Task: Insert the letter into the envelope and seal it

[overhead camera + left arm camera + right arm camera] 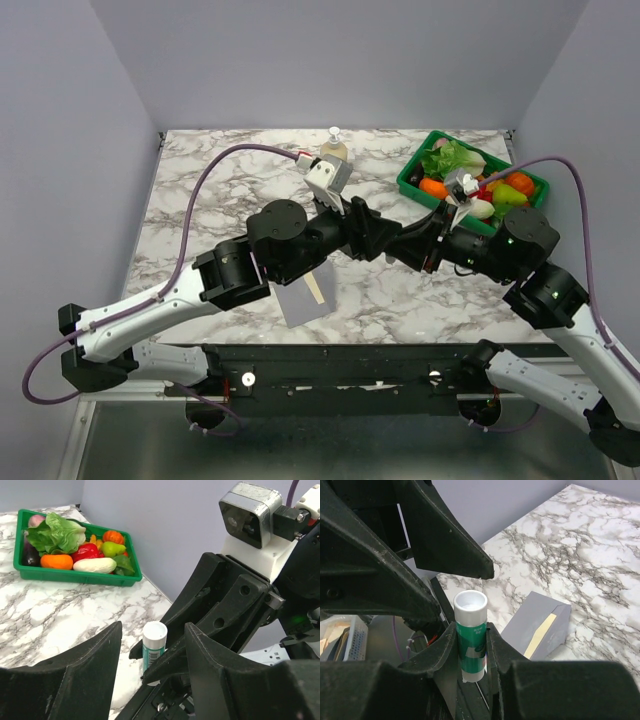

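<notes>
A green glue stick (471,635) with white ends is held upright, my right gripper (471,630) shut on its middle. My left gripper (154,630) is open, its fingers (75,675) standing either side of the stick's white top (154,632) without touching it. In the top view both grippers meet above the table's middle, left gripper (375,235) facing right gripper (418,245). The grey envelope (298,302) lies flat near the front edge below them. A narrow cream strip, the letter (318,290), shows along it. The envelope (532,622) and the strip (542,629) also appear in the right wrist view.
A green tray (408,182) of toy vegetables stands at the back right, also in the left wrist view (75,576). A small pump bottle (334,146) stands at the back centre. A white basket (351,641) sits off the table's near side.
</notes>
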`<state>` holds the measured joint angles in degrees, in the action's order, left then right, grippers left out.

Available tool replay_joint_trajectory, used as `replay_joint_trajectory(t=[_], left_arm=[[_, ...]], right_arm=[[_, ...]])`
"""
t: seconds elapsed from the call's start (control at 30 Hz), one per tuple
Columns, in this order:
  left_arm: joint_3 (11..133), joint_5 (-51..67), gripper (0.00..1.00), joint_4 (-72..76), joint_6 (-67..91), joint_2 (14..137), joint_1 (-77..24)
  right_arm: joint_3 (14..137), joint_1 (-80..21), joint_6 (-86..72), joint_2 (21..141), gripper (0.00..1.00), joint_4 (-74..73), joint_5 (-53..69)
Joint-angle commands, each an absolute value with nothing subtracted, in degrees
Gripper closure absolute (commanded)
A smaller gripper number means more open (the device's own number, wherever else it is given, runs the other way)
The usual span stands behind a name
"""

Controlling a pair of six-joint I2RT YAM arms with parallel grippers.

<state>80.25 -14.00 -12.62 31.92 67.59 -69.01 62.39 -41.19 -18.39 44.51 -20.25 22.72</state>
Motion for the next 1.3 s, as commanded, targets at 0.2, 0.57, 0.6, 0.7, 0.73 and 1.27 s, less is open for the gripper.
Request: replay_joint_trajectory(t=[0.2,0.57,0.6,0.7,0.73,1.27], left_arm=[[83.7,-18.6,0.43,-15.6,29.7,69.7,-69.8],[84.0,-18.0,0.46,-16.5,30.4,71.1,-69.9],[83.9,-17.8,0.52,-16.2,30.6,71.1,-69.9],[83.7,-17.1,0.78,-15.4,30.7,71.2,-69.9],[83.6,-17.0,0.84,-15.2,30.6,71.1,-69.9],[64.3,30.8,1.00,16.2,28.1,63.3,-63.3]], right_arm=[[63.2,-41.0,-19.2,44.5,0.99,-21.1,20.9],[63.5,-41.0,-18.9,44.8,0.99,-21.0,20.7],[63.5,-41.0,-18.8,44.8,0.99,-21.0,20.7],[63.3,-40.9,-18.8,44.8,0.99,-21.0,20.7],[63.2,-41.0,-18.8,44.7,0.99,-21.0,20.6],[61.3,-41.0,-18.1,42.0,0.99,-15.5,37.7]])
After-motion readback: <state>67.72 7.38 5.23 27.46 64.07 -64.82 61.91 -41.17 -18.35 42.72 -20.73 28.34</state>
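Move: The upright glue stick that the left hand's open fingers straddle has its middle about 5 cm below that hand, 1 cm ahead and 1 cm to its right; its upper white end is nearer. It is still held by the right hand, between the pads. From the left hand, the envelope with the letter lies on the table some 8 cm ahead and 14 cm left, roughly 40 cm down. The vegetable crate is about 33 cm ahead and 27 cm right. Sinking just under 2 cm while edging right and slightly forward, the left hand brings its open fingers down around the glue stick's white upper end and closes them on it. Then it draws back about 4 cm, turning clockwise, while the right hand keeps its grip on the green body and goes back nearly 3 cm with a slight counter-clockwise turn. ##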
